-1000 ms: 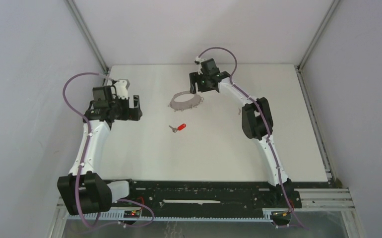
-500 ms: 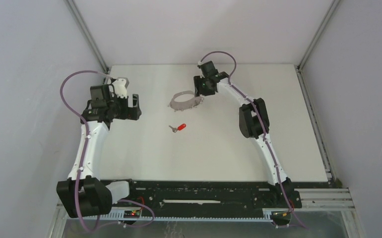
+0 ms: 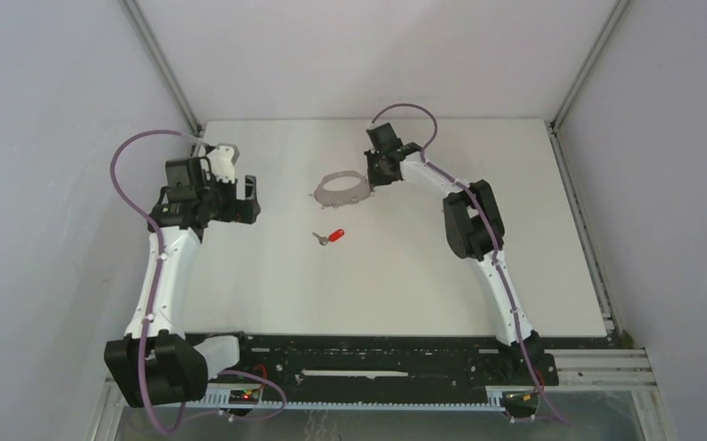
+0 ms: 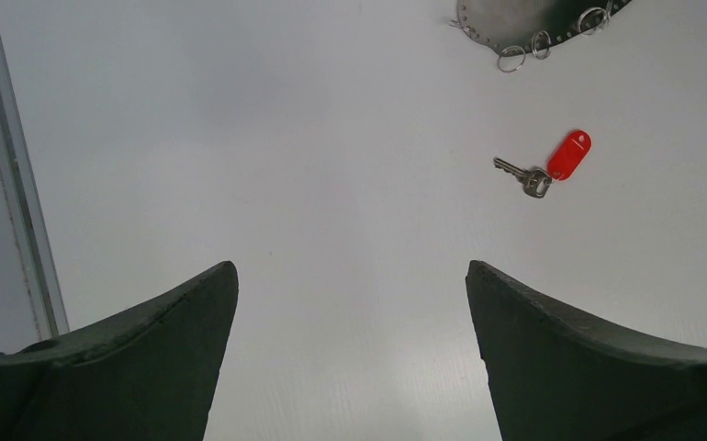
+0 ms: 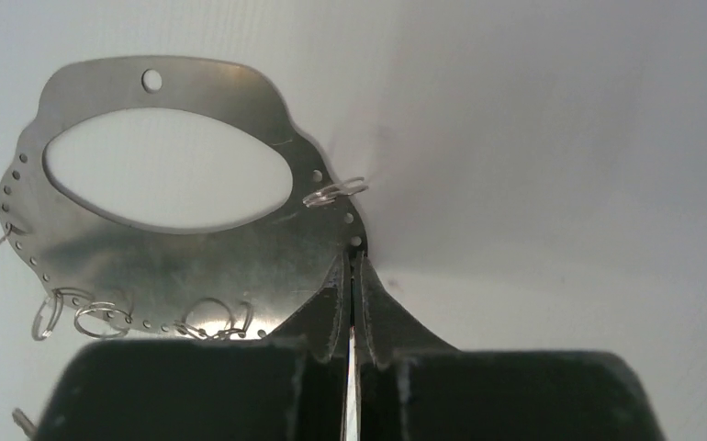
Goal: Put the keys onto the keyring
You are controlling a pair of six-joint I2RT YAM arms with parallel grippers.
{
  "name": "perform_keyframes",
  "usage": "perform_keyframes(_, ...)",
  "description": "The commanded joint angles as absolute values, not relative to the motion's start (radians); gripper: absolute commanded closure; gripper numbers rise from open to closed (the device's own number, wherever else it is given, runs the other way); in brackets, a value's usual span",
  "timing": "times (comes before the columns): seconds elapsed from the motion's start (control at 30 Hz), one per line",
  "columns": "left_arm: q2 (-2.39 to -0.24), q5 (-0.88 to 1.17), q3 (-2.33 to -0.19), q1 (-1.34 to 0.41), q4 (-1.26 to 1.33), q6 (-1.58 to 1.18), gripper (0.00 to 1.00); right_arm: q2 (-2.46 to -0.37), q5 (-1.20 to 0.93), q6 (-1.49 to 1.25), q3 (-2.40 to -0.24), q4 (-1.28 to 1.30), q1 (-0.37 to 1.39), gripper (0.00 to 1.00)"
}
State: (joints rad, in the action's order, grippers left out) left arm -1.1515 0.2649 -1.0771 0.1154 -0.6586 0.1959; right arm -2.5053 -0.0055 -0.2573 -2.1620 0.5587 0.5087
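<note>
The keyring (image 3: 339, 191) is a flat grey metal plate with an oval hole and small wire rings (image 5: 102, 320) along its edge, lying at the table's far middle. My right gripper (image 3: 374, 172) is shut, its fingertips (image 5: 353, 266) pinched together on the keyring's (image 5: 185, 257) right rim beside a small hole. A silver key with a red tag (image 3: 331, 236) lies flat on the table, in front of the plate. My left gripper (image 3: 248, 199) hangs open at the left with nothing between its fingers (image 4: 185, 312); the key (image 4: 524, 177) and the keyring's edge (image 4: 515, 28) lie ahead of it to the right.
The white table (image 3: 405, 276) is bounded by grey walls, with a metal rail (image 4: 19, 184) along its left edge and another (image 3: 579, 211) on the right. The arm bases stand on the black bar (image 3: 377, 354) at the near edge.
My right gripper has come down to the keyring's right rim and shut there. The left arm and the red-tagged key have not moved.
</note>
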Motion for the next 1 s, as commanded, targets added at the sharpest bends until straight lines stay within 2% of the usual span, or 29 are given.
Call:
perform_keyframes(0.0, -1.111, 0.246, -1.100, 0.117, -0.662, 0.242, 0.01, -2.372, 0.039, -0.265, -1.973, 0.501, 0.535, 1.00)
perform_keyframes(0.23, -1.082, 0.249, -1.068, 0.106, -0.685, 0.278, 0.00, -2.119, 0.093, -0.320, -1.499, 0.314, 0.543, 1.00)
perform_keyframes(0.43, -1.069, 0.255, -1.047, 0.064, -0.712, 0.323, 0.00, -2.006, 0.120, -0.386, -1.274, 0.247, 0.573, 1.00)
perform_keyframes(0.5, -1.074, 0.257, -1.045, 0.052, -0.724, 0.335, 0.00, -2.000, 0.134, -0.395, -1.267, 0.251, 0.582, 0.84)
perform_keyframes(0.57, -1.082, 0.258, -1.047, 0.042, -0.737, 0.341, 0.00, -1.984, 0.138, -0.400, -1.267, 0.250, 0.581, 0.61)
perform_keyframes(0.63, -1.087, 0.261, -1.054, 0.036, -0.750, 0.345, 0.00, -1.958, 0.138, -0.398, -1.267, 0.242, 0.576, 0.50)
perform_keyframes(0.73, -1.084, 0.263, -1.058, 0.035, -0.758, 0.350, 0.00, -1.922, 0.128, -0.388, -1.267, 0.226, 0.568, 0.44)
perform_keyframes(0.97, -1.072, 0.268, -1.062, 0.035, -0.765, 0.357, 0.00, -1.931, 0.077, -0.365, -1.306, 0.217, 0.565, 0.40)
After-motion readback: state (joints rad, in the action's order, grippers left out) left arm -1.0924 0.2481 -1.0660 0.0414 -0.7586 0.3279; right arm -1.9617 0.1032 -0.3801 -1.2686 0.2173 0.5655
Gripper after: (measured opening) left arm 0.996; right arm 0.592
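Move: The right hand already grips the keyring by its right edge. The keyring's middle lies about 8 cm to the left and level in depth, roughly 1 cm lower. The red-tagged key is some 16 cm back and 10 cm left of that hand, about 1 cm down. From the left hand the red-tagged key lies about 4 cm ahead, 19 cm right and 18 cm below. The right hand drags the keyring about 12 cm back and 5 cm right, then opens partway, freeing it. ##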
